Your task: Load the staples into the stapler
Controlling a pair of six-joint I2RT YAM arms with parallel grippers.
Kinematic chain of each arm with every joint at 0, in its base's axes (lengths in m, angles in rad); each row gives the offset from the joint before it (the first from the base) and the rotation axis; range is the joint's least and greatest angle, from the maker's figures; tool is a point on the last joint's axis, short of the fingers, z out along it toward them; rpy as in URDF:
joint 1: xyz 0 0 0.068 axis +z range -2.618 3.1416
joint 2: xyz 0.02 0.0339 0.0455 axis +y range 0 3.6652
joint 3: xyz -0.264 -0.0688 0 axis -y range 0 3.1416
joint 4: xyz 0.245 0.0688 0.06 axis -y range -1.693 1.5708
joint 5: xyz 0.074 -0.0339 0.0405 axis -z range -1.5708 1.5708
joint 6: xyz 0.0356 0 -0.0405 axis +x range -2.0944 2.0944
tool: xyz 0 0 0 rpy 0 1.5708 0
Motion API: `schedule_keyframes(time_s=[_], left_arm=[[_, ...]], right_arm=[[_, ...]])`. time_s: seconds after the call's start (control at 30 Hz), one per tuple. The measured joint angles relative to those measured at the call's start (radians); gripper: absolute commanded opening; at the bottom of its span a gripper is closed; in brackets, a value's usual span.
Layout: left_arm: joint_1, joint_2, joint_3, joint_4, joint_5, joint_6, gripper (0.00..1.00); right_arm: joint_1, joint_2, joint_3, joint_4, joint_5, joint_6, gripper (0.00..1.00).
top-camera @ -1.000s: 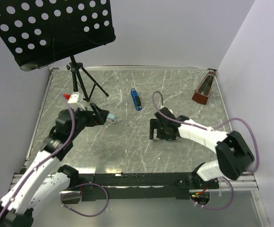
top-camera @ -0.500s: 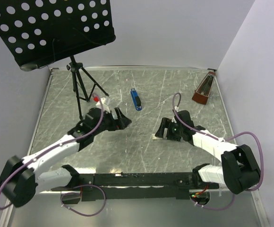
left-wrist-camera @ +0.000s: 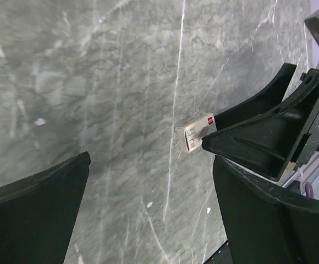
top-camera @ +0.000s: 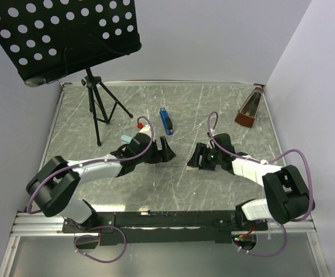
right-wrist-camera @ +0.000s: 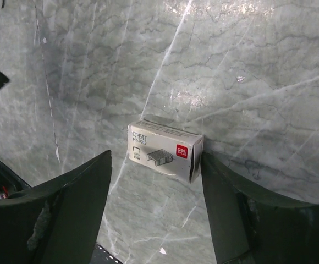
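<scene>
The stapler [top-camera: 166, 121] is slim and dark blue and lies shut at the table's middle back, clear of both arms. The staples are hidden inside a small whitish box with a red logo [right-wrist-camera: 162, 151] that lies flat on the marble. My right gripper [right-wrist-camera: 157, 159] is open and straddles the box: its right finger [right-wrist-camera: 225, 192] touches the box's end, its left finger [right-wrist-camera: 82, 192] stands apart. In the top view that gripper [top-camera: 195, 157] covers most of the box. My left gripper [left-wrist-camera: 151, 162] is wide open and empty, just left of the box [left-wrist-camera: 195, 132], hovering near the table's middle [top-camera: 166, 153].
A black music stand [top-camera: 63, 34] on a tripod [top-camera: 101, 109] fills the back left. A reddish-brown metronome [top-camera: 249, 109] stands at the back right. A small pale-blue thing [top-camera: 125, 138] lies beside my left arm. White walls close in both sides.
My left arm has swung right from the tripod side to the table's middle. My right gripper has stayed at the box and its jaws have narrowed round it.
</scene>
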Motion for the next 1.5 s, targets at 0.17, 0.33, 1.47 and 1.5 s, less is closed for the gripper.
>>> schedule_keyframes(time_s=[0.17, 0.33, 1.47, 1.5], left_arm=[[-0.027, 0.075, 0.016, 0.03, 0.004, -0.02, 0.91], [-0.051, 0.143, 0.039, 0.041, 0.017, -0.042, 0.82], [-0.109, 0.265, 0.122, 0.064, 0.056, -0.083, 0.39], [-0.109, 0.266, 0.126, 0.058, 0.056, -0.082, 0.38]], right_arm=[[0.0, 0.014, 0.0, 0.006, -0.008, -0.003, 0.61], [0.0, 0.033, 0.008, 0.005, -0.015, -0.004, 0.55], [0.003, 0.022, 0.014, -0.05, 0.022, -0.014, 0.06], [0.005, 0.022, 0.015, -0.05, 0.024, -0.014, 0.05]])
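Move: The staples box lies flat just under the right fingertips: its middle is about 2 cm to the left of the right hand and 3 cm below, neither ahead nor back. From the left hand it is some 10 cm to the right, 2 cm back and 7 cm below. The blue stapler stands about 17 cm straight ahead of the left hand, and the teal stapler some 8 cm ahead and 14 cm to its left. Rightward and down, drawing back a little, the left hand travels about 6 cm across and 4 cm lower to the staples box's left end, its fingers closing about halfway and tipping slightly downward. The right hand sinks about 1 cm and stays low at the other end, closing its fingers almost fully, so that one finger pushes the box's right end leftward and the tips finish against it. ##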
